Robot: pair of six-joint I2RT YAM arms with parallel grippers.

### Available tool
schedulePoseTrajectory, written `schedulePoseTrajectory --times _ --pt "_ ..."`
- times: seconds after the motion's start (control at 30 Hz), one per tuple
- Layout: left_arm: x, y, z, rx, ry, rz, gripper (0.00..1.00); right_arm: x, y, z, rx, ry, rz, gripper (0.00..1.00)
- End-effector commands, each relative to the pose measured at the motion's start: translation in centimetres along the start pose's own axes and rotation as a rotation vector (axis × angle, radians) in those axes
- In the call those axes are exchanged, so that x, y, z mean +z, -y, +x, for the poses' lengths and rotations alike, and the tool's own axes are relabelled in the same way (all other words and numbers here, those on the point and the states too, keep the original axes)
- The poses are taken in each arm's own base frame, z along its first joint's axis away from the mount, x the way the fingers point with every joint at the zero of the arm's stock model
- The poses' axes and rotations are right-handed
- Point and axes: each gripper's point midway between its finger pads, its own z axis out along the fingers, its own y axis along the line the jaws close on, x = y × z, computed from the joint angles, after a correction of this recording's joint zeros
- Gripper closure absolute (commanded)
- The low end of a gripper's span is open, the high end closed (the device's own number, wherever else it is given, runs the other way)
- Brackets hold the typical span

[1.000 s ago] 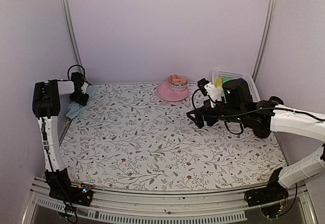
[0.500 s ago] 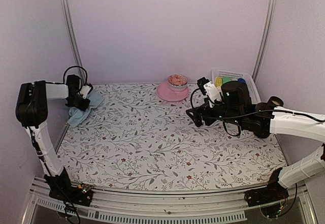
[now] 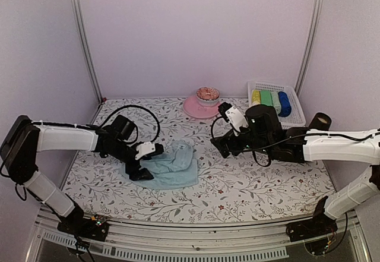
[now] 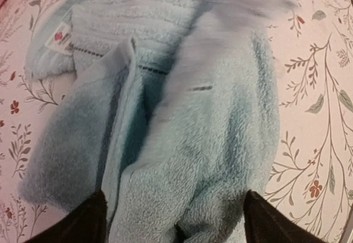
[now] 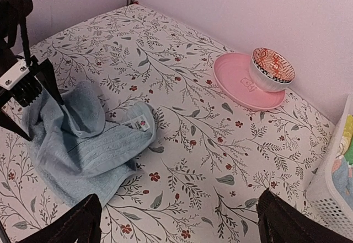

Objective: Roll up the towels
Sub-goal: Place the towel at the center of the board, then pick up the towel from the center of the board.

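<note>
One pale blue towel (image 3: 170,167) lies crumpled on the flowered table (image 3: 249,185), left of centre near the front. My left gripper (image 3: 144,162) sits at its left edge. In the left wrist view the towel (image 4: 182,116) fills the frame, and the left gripper (image 4: 174,199) is open, its dark fingers (image 4: 83,221) wide apart on either side of a thick fold. My right gripper (image 3: 221,145) hovers to the right of the towel. Its wrist view shows the right gripper (image 5: 182,226) open and empty above bare table, with the towel (image 5: 83,138) to its left.
A pink plate (image 3: 196,107) carrying a patterned bowl (image 3: 208,94) stands at the back centre. A white basket (image 3: 297,116) at the back right holds rolled cloths in yellow, green and blue. A dark cylinder (image 3: 320,121) stands beside it.
My left arm swung from the back left corner to the front, dragging the towel along, and its jaws have opened wide. The right arm shifted a little to the left.
</note>
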Motion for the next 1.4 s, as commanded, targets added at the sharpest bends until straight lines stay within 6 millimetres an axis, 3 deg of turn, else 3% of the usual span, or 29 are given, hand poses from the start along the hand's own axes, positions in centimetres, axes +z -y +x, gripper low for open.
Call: schedulePoseTrajectory --times 0.0,0.07,0.23,0.33,0.5,0.67,0.9,1.17,1.37 --pt "-0.5 0.9 0.1 -0.011 0.021 0.026 0.03 0.6 0.8 0.2 -0.024 0.015 0.086 0.01" --pt "-0.9 0.5 0.1 -0.017 0.037 0.012 0.03 0.7 0.5 0.6 -0.003 0.033 0.065 0.01" --pt "-3.5 -1.4 -0.7 -0.046 0.12 -0.044 0.03 1.8 -5.3 0.5 -0.088 0.017 -0.249 0.01" --pt "-4.6 -2.6 -0.6 -0.06 0.163 -0.1 0.03 3.4 -8.1 1.4 -0.193 -0.047 -0.273 0.01" --pt "-3.9 -1.6 -0.7 0.015 0.149 -0.107 0.03 5.4 -11.6 4.0 -0.356 -0.124 -0.306 0.01" --pt "-3.5 -3.0 0.2 -0.014 0.11 -0.164 0.03 6.1 -16.1 6.9 -0.553 -0.142 -0.314 0.01" --pt "-4.7 -3.7 0.7 -0.071 0.157 -0.208 0.03 7.9 -16.8 11.0 -0.774 -0.215 -0.141 0.07" --pt "-5.1 -3.6 1.0 -0.091 0.185 -0.205 0.03 8.7 -17.4 9.9 -0.848 -0.147 0.005 0.29" --pt "-4.8 -3.6 1.3 -0.095 0.182 -0.201 0.03 8.1 -17.9 8.9 -0.852 -0.102 0.005 0.36"
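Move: The light-blue towel lies bunched on the table. Its middle is about 16 cm to the right hand's left, level with it in reach and some 19 cm below. From that same hand the pink plate is about 32 cm ahead and 3 cm left, and the white basket of rolled towels 33 cm ahead and 26 cm right, both near table height. From the left hand, the towel's middle is about 5 cm right and 3 cm below. Down and to the left, drawing back towards the base as well, the right hand swings some 22 cm to the towel's near right corner, rolling roughly 50 degrees about its fingers and narrowing them to about two-thirds open around the corner; contact isn't clear. The left hand, already letting go, opens fully and eases off about 5 cm up and left. ##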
